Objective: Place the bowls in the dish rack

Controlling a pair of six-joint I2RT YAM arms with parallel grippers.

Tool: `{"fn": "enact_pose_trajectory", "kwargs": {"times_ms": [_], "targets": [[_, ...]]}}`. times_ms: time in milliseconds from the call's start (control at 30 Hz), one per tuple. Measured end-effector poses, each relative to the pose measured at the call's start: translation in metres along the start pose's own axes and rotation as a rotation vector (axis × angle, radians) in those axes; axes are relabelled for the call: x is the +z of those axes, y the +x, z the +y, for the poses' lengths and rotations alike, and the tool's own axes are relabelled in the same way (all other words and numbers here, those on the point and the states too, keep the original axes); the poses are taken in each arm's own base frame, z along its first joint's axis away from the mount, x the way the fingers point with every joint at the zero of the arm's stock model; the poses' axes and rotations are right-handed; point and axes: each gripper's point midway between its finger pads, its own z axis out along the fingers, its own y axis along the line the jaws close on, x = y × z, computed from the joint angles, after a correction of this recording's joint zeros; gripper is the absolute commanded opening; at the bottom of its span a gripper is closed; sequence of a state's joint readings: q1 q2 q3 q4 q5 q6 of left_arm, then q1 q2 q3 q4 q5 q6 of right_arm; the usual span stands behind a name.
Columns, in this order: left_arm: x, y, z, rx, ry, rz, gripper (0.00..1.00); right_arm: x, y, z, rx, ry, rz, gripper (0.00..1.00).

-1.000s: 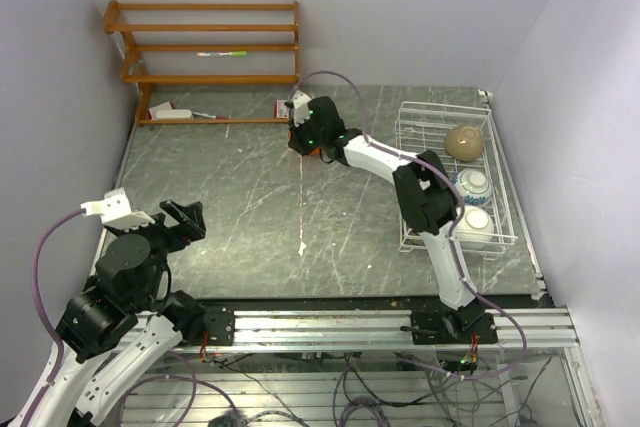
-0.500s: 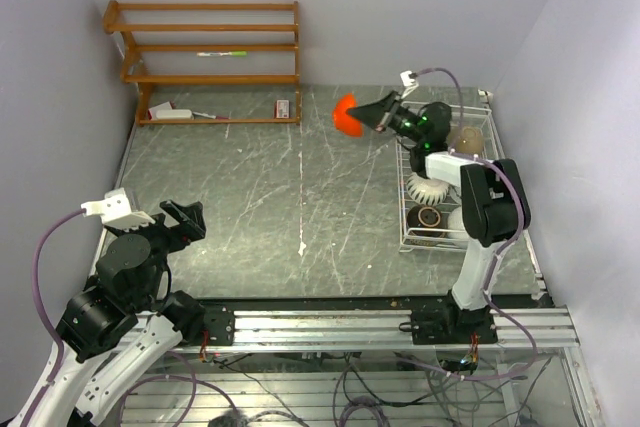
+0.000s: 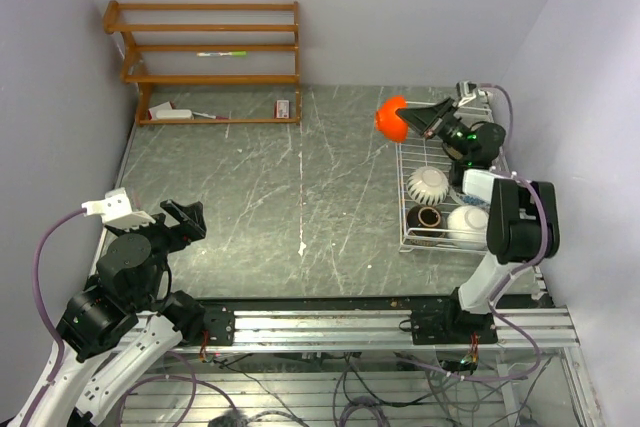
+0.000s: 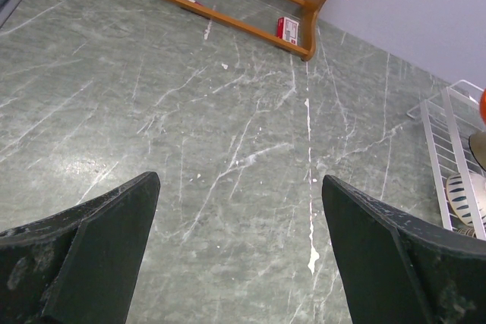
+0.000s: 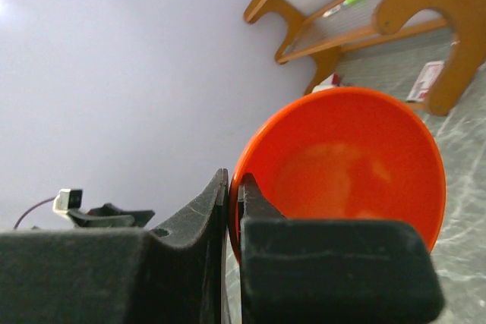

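My right gripper (image 3: 417, 122) is shut on the rim of the bright orange-red bowl (image 3: 392, 119) and holds it in the air over the far left corner of the white wire dish rack (image 3: 404, 209). In the right wrist view the bowl (image 5: 353, 165) is tipped on its side, its rim pinched between my fingers (image 5: 234, 187). In the rack lie a patterned bowl (image 3: 428, 183), a dark brown bowl (image 3: 428, 217) and a white bowl (image 3: 466, 222). My left gripper (image 3: 181, 217) is open and empty at the near left, over bare table (image 4: 239, 181).
A brown wooden shelf unit (image 3: 205, 57) stands at the far left against the wall, with small items on its bottom board. A small red-and-white box (image 3: 284, 107) stands by its right end. The rack's edge (image 4: 448, 130) shows in the left wrist view.
My right arm has swung the orange bowl from the far middle of the table rightward to above the rack's far left corner. The left arm has not moved.
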State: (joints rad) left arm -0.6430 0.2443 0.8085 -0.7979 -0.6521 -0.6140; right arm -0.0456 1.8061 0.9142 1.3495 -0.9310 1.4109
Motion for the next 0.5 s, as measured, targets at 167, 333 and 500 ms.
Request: {"fn": "enact_pose_trajectory", "kwargs": {"times_ms": [167,333,500], "targets": [[0.0,0.0,0.0,0.0,0.001,0.0,0.99,-0.02,-0.023,0.004,-0.058,0.074,-0.05,0.0],[0.0,0.0,0.0,0.0,0.001,0.0,0.99,-0.046,-0.025,-0.028,0.031,0.148,-0.094,0.0],[0.0,0.0,0.0,-0.001,0.001,-0.001,0.99,-0.062,-0.025,-0.063,0.135,0.212,-0.126,0.0]]}}
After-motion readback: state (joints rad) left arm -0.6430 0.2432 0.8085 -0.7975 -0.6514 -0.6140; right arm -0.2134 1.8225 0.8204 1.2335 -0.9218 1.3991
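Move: The right hand holds the red bowl by its rim above the dish rack's left edge. The empty far-left spot in the rack is about 6 cm ahead, 9 cm right and 18 cm below. The striped bowl sits some 6 cm back and 10 cm right of the hand, the beige bowl 6 cm ahead and 19 cm right, both roughly 19 cm below. From the idle left hand that spot is about 31 cm ahead, 55 cm right and 18 cm below. Rightward first, rising a touch, then right and down: the right hand carries the red bowl about 7 cm to the right and ends some 5 cm lower, heading for the empty far-left spot of the dish rack. The wrist tips downward and turns clockwise, each by roughly 10 degrees, while the shut fingers keep pinching the bowl's rim. ##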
